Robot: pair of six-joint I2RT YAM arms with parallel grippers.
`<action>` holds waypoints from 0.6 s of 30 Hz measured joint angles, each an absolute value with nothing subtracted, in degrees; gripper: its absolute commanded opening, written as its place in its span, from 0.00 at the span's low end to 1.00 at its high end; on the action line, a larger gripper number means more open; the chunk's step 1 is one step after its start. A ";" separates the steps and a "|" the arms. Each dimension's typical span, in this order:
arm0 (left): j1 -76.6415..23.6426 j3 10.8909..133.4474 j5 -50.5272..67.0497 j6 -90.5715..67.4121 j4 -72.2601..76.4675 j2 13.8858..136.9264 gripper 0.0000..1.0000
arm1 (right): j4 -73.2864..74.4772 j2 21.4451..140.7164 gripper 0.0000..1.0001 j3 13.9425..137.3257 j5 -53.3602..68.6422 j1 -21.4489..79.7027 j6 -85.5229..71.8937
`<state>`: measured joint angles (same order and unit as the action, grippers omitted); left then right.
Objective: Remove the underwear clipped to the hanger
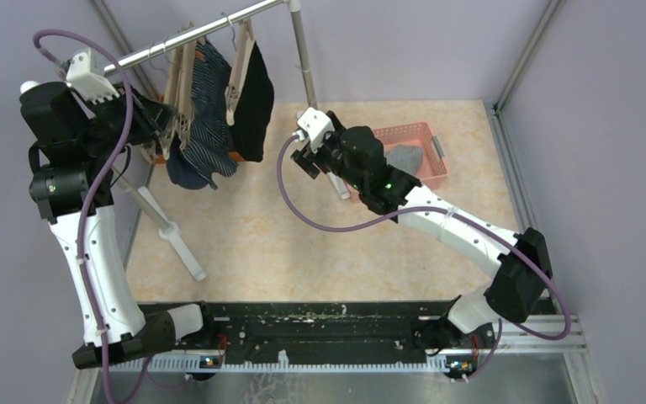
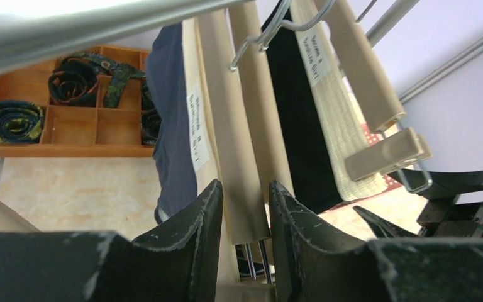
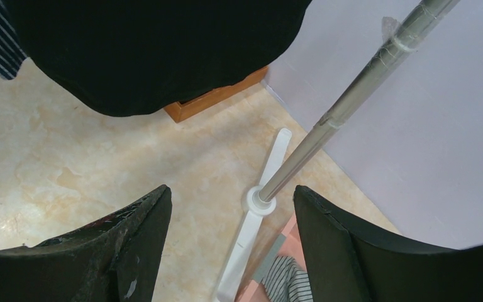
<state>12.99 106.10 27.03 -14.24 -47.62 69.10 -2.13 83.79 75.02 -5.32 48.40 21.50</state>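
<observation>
Two pieces of underwear hang from wooden clip hangers on the rack bar point(image 1: 202, 34): a navy-striped one point(image 1: 206, 126) and a black one point(image 1: 256, 101). In the left wrist view the navy one point(image 2: 173, 113) and the black one point(image 2: 295, 126) both show beige waistbands. My left gripper point(image 1: 168, 126) is up at the navy one's hanger. Its jaws point(image 2: 245, 189) are still part open around a beige hanger clip point(image 2: 242, 138). My right gripper point(image 1: 307, 160) hangs open and empty beside the black underwear point(image 3: 151, 50); the floor and the rack's white foot show between its fingers.
A pink basket point(image 1: 425, 130) with grey cloth stands at the back right, beside the rack's upright pole point(image 3: 346, 107). A white rack foot point(image 1: 181, 244) crosses the left floor. A wooden tray point(image 2: 69, 148) of rolled dark items sits behind the hangers.
</observation>
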 measured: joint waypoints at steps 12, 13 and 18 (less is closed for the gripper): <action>12.99 101.23 23.38 -11.57 -47.07 68.69 0.16 | -2.11 83.81 0.72 75.02 -5.30 49.47 21.58; 12.97 100.68 23.20 -11.51 -46.44 68.60 0.10 | -2.13 83.81 0.72 75.02 -5.28 49.50 21.69; 12.97 98.56 21.78 -10.81 -43.66 67.81 0.00 | -2.13 83.92 0.72 75.05 -5.28 49.67 22.00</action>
<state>12.97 98.56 21.78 -10.81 -43.66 67.81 -2.13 83.92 75.05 -5.28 49.67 22.00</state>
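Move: The near end of the navy underwear's hanger sits almost between my open left fingers, some 2 cm below, 2 cm ahead and 1 cm to the left. The striped underwear's hanger is crowded beside it, its near end about 3 cm to my right and 3 cm ahead. An empty hanger's end is roughly 6 cm left and 2 cm back; the black underwear's hanger end is about 10 cm right and 3 cm ahead. From my right hand, the navy hanger's end lies about 21 cm left, roughly level fore and aft, and 12 cm higher. I sink my left hand some 3 cm with its right finger between the two crowded hangers, easing about 2 cm left and a little forward, away from the striped underwear's hanger. Over the last part of the way I shut the fingers and pinch the near end of the navy underwear's hanger between the pads, the wrist barely turning. ##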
